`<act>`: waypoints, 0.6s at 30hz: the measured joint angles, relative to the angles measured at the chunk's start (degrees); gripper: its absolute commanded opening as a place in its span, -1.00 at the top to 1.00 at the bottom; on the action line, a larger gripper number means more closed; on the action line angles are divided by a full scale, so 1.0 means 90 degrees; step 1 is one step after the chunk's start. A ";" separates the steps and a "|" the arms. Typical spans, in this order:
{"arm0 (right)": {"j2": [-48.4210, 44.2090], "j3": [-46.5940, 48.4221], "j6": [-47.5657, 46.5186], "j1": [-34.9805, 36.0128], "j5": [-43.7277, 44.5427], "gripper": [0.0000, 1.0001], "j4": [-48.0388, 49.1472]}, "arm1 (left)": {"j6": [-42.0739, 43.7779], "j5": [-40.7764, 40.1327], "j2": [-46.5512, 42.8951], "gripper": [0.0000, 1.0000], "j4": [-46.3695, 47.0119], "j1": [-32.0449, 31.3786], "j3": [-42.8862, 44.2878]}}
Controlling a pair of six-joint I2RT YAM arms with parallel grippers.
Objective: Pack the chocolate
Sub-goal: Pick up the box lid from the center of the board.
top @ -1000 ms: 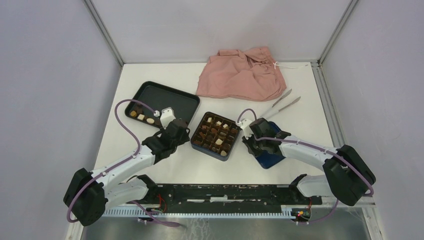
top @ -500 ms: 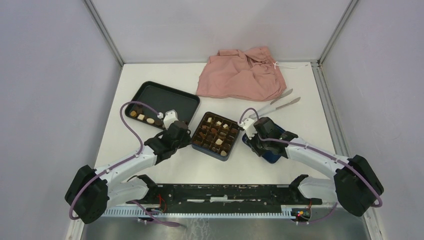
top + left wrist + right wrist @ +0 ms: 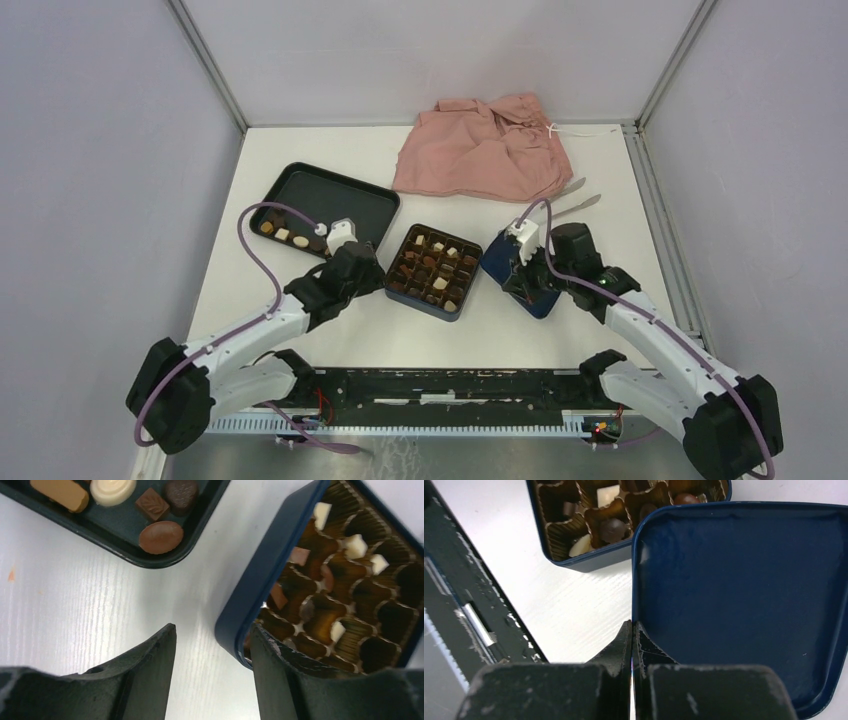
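Several chocolate pieces (image 3: pixel 283 233) lie in the near-left corner of the black tray (image 3: pixel 340 195); the left wrist view shows them as brown, tan and cream pieces (image 3: pixel 160 536). More chocolate (image 3: pixel 432 268) fills cells of the dark blue box (image 3: pixel 270 565). My left gripper (image 3: pixel 212 627) is open at the box's left corner, with the box wall between its fingers close to the right one. My right gripper (image 3: pixel 632 622) is shut on the rim of the blue lid (image 3: pixel 744 590), which is held tilted off the table just right of the box (image 3: pixel 594 562).
A pink cloth (image 3: pixel 485 148) is bunched at the back of the table. Two table knives lie behind the right wrist. The black base rail (image 3: pixel 450 385) runs along the near edge.
My right gripper closed on the lid's rim, and the lid has come up off the table beside the box. The right arm rose and turned. The left gripper edged toward the box.
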 measured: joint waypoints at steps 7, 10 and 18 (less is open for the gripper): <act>-0.0092 0.0209 0.0202 -0.0549 -0.0976 1.00 -0.0027 | 0.0355 0.0493 -0.1139 -0.52 0.0000 0.0005 0.0036; 0.0015 0.0539 0.0376 -0.0678 -0.1382 1.00 -0.0051 | 0.0544 0.1158 -0.1600 -0.63 0.0345 0.0005 0.0010; 0.0226 0.1396 0.0799 -0.0726 -0.2215 1.00 -0.0066 | 0.1651 0.3492 -0.1498 -0.78 0.1712 0.0002 0.0083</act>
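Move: The right hand already holds the lid by its near-left edge; the open box's middle lies about 15 cm left of that hand, 4 cm farther out and 8 cm lower, and the knives some 18 cm ahead and 12 cm right. From the left hand the box's middle is roughly 10 cm right, level fore and aft, 4 cm down; the black tray is about 13 cm ahead and 10 cm left. Right hand lifts the still-pinched lid about 10 cm; left rises 12, going right over the box, opening. ##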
